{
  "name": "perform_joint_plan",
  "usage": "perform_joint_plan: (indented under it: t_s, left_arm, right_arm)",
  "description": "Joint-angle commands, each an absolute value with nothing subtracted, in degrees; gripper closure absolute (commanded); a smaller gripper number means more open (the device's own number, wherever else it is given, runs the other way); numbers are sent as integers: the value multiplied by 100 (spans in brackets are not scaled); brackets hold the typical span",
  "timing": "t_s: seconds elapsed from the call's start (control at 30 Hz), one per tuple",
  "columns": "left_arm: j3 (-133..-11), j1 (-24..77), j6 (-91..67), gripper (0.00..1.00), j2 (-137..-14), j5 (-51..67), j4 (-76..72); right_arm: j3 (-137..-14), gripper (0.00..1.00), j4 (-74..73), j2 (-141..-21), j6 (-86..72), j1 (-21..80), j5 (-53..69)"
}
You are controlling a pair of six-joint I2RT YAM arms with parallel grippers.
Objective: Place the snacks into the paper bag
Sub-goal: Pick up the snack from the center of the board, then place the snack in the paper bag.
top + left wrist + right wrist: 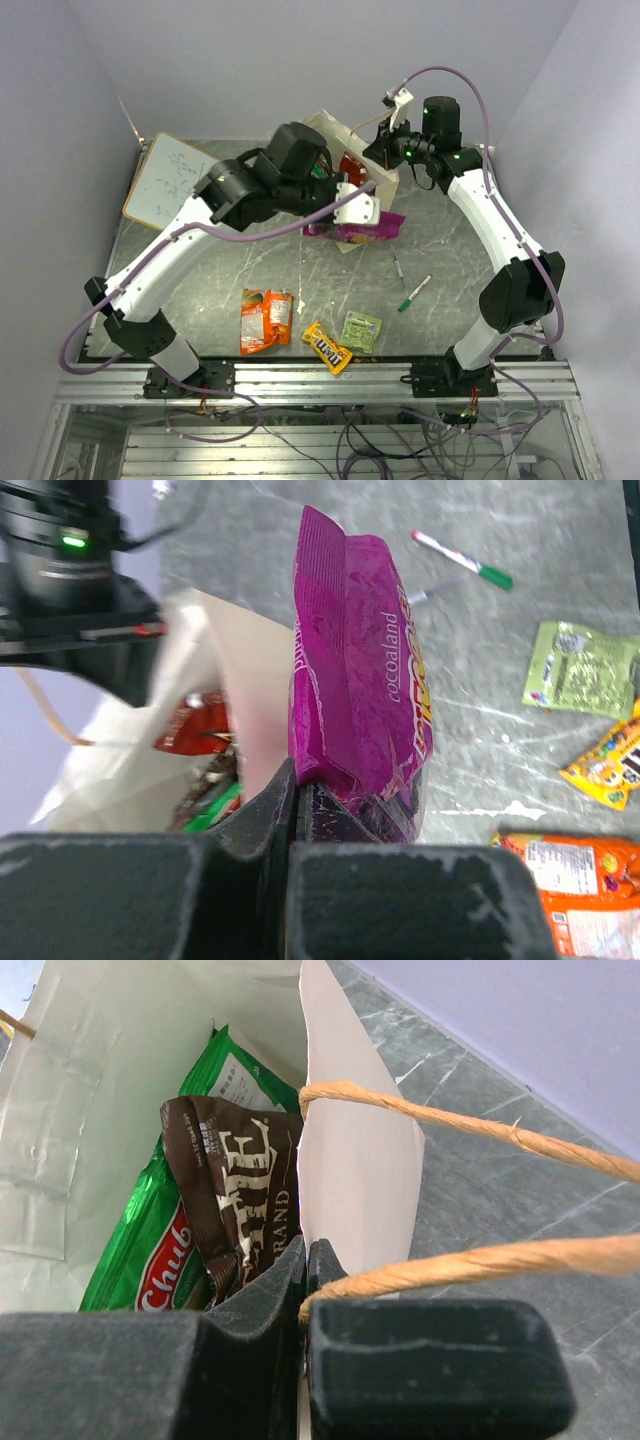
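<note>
My left gripper (298, 800) is shut on the lower edge of the purple pouch (360, 680), which hangs in the air just outside the near wall of the paper bag (250, 680). From above, the pouch (365, 230) shows at the bag's (330, 128) near side. The right gripper (305, 1260) is shut on the bag's rim wall (350, 1190) beside a twisted handle (470, 1125). A green bag (150, 1240), a brown bag (235, 1190) and a red packet (195, 725) lie inside. On the table lie the orange bag (265, 320), yellow M&M's (327, 347) and a pale green packet (361, 331).
Two marker pens (414, 293) (398, 268) lie on the grey table right of centre. A wood-framed whiteboard (170, 180) leans at the back left. The left arm (260, 185) reaches over the bag's left side and hides part of it.
</note>
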State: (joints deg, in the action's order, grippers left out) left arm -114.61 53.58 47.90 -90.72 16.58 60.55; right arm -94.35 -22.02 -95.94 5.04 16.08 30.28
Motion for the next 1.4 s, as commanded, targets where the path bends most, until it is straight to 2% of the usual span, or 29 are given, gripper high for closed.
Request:
perform_joint_plan:
  t_s: [0.0, 0.43, 0.87, 1.13, 1.37]
  left_arm:
    - [-12606, 5231, 4705, 93, -8883, 2129, 5877]
    - [-13781, 4750, 5009, 93, -9110, 2677, 5832]
    - [-13554, 4331, 5564, 93, -9842, 3152, 5144]
    - [-13496, 3510, 6083, 93, -10389, 4642, 4874]
    - [-13143, 3016, 6454, 93, -10707, 5004, 4740]
  right_arm:
    - [-9772, 100, -2586, -9449, 755, 1577, 3375]
    - [-10887, 100, -4121, -9772, 1874, 1573, 3991]
    - [-11167, 100, -4246, -9968, 1677, 1568, 3447]
    - [-11062, 100, -4199, -9884, 1595, 1569, 3180]
    - [-11039, 100, -4176, -9875, 1582, 1569, 3154]
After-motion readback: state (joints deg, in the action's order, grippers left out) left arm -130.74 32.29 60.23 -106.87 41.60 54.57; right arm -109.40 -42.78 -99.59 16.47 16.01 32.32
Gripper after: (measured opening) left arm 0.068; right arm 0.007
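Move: The purple snack is already pinched in the left hand, its body reaching about 8 cm to the right and 4 cm below the fingers. The paper bag's mouth lies some 17 cm ahead of that hand, 4 cm to the right and 8 cm lower; the red snack inside is roughly 17 cm ahead, 7 cm right and 16 cm down. From the right hand, already pinching the rim, the mouth's middle is about 8 cm left, 3 cm back and 4 cm lower. Keeping its pinch on the purple snack, the left hand first lifts about 12 cm almost straight up, its fingers levelling some 15 degrees, then goes forward over the near rim of the paper bag while sinking about 10 cm, bringing the snack to the mouth. Meanwhile the right hand keeps the rim pinched and draws it back about 3 cm and slightly up, turning counter-clockwise, then eases about 1 cm forward again. ##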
